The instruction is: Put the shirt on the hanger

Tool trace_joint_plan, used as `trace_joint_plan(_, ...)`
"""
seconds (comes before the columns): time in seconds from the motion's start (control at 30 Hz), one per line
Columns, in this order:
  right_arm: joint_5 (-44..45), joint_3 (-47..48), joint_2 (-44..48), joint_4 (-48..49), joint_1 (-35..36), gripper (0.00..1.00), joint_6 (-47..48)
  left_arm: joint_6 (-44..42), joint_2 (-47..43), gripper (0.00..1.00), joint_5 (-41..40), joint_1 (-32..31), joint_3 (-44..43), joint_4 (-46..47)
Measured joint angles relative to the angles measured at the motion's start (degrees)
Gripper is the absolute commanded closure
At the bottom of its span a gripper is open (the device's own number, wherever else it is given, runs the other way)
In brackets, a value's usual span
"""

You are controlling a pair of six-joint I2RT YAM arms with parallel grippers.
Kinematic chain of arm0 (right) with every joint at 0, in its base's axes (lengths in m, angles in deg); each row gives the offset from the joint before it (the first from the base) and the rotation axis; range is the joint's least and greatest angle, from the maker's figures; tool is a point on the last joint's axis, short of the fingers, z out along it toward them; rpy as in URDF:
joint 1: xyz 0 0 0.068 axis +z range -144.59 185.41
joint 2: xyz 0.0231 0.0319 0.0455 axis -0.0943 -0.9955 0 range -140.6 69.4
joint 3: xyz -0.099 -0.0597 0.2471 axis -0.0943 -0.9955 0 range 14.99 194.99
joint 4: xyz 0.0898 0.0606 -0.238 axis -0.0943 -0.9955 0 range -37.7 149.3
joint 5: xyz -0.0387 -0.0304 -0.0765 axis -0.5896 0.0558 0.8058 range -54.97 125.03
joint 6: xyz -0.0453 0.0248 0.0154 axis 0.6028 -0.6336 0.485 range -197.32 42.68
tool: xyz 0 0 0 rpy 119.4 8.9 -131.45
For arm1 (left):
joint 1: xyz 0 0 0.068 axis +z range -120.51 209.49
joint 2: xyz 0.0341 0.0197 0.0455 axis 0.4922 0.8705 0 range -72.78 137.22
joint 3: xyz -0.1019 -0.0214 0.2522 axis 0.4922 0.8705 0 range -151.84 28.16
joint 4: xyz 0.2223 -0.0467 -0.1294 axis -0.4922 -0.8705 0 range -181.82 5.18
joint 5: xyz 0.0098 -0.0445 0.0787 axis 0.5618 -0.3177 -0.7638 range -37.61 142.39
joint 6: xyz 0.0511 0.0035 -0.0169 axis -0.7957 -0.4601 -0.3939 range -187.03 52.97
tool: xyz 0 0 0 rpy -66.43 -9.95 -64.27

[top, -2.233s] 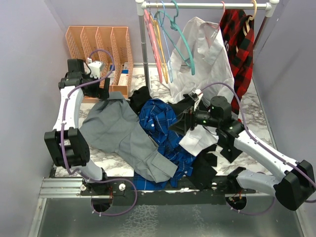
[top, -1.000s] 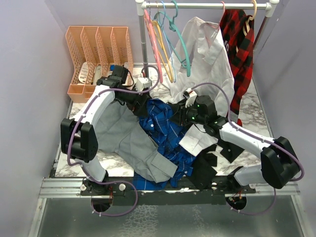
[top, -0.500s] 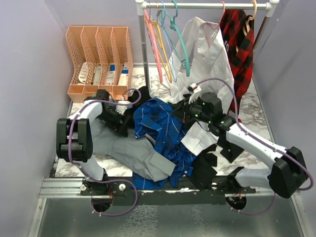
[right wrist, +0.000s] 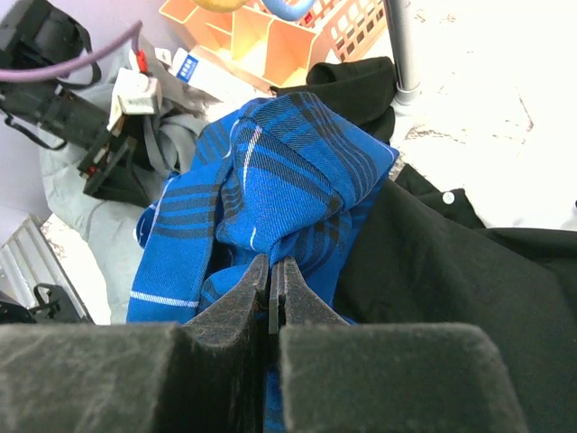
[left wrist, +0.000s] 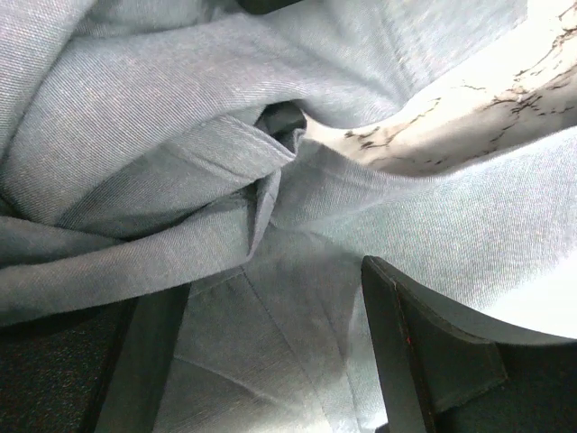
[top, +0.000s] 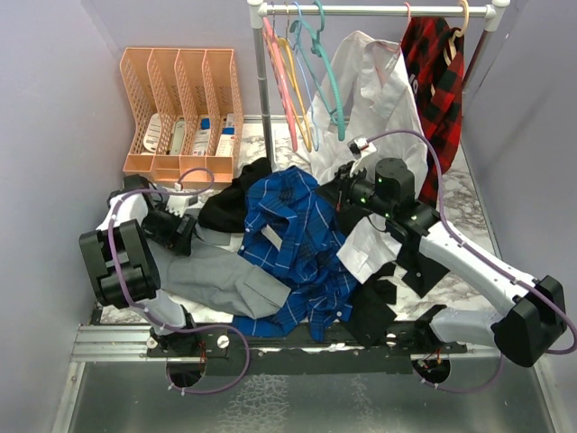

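Note:
The royal-blue plaid shirt [top: 297,236] lies bunched in the middle of the clothes pile, one fold raised. My right gripper [top: 335,195] is shut on that fold; in the right wrist view the jaws [right wrist: 275,271] pinch the blue plaid shirt [right wrist: 270,171] tight. The teal hanger [top: 326,77] hangs by its hook on the rail at the back, apart from both grippers. My left gripper [top: 184,225] is down on the grey shirt [top: 212,271] at the left. Its fingers [left wrist: 419,352] stand wide apart with grey cloth [left wrist: 270,225] lying between them, so this gripper [left wrist: 270,361] is open.
Pink hangers [top: 281,77], a white shirt [top: 374,99] and a red-and-black plaid shirt [top: 437,77] hang on the rail [top: 379,10]. An orange file rack [top: 180,108] stands back left. Black garments [right wrist: 442,271] lie around the blue shirt. The rail post [top: 262,99] rises behind the pile.
My right gripper has shut on the blue shirt and drawn the fold up and back. The left arm has swung left, off the blue shirt and onto the grey shirt.

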State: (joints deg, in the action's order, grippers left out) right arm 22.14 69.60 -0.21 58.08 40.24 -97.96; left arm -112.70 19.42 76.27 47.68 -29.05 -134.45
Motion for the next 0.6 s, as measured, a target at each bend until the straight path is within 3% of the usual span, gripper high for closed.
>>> trace_joint_plan(0.07,0.0,0.1,0.0,-0.7,0.0,0.72,0.2,-0.4,0.7,0.19,-0.1,1.1,-2.2,-1.4)
trace_joint_plan(0.2,0.2,0.1,0.0,-2.3,0.0,0.16,0.9,-1.3,1.4,0.15,3.4,0.1,-9.1,-6.4)
trace_joint_plan(0.33,-1.3,-0.5,1.7,-4.9,0.0,0.10,1.6,-1.3,-2.2,0.15,5.1,-6.5,-11.7,-8.7)
trace_joint_plan(0.43,-4.5,-0.5,4.3,-7.3,0.3,0.09,2.1,-0.1,-7.7,0.14,4.9,-15.4,-11.0,-8.7)
trace_joint_plan(0.6,-6.3,-0.4,9.1,-11.9,6.7,0.08,2.2,3.1,-10.4,0.17,3.5,-24.9,-14.3,-8.6)
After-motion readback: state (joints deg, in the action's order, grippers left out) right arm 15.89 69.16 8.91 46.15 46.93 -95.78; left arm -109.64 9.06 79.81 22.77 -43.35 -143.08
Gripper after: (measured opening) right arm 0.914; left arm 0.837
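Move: The right hand holds a fold of the blue shirt, whose middle lies about 4 cm back, 5 cm left and some 20 cm below it; the white shirt's tail is about 11 cm right, 4 cm back and 22 cm down. From the left hand, low in the cloth, the blue shirt's middle is roughly 31 cm right and 1 cm back, the black cloth 16 cm right and 12 cm ahead, the grey shirt's middle 11 cm right and 7 cm back. The right fingers let go of the blue shirt, opening wide after a slight dip, and the hand then draws back about 8 cm, turning a little counter-clockwise. Meanwhile the left hand, fingers still wide open, lifts clear of the grey shirt, first edging forward, then swings right towards the blue shirt, ending some 13 cm right and 11 cm higher, turned clockwise about 25 degrees. ##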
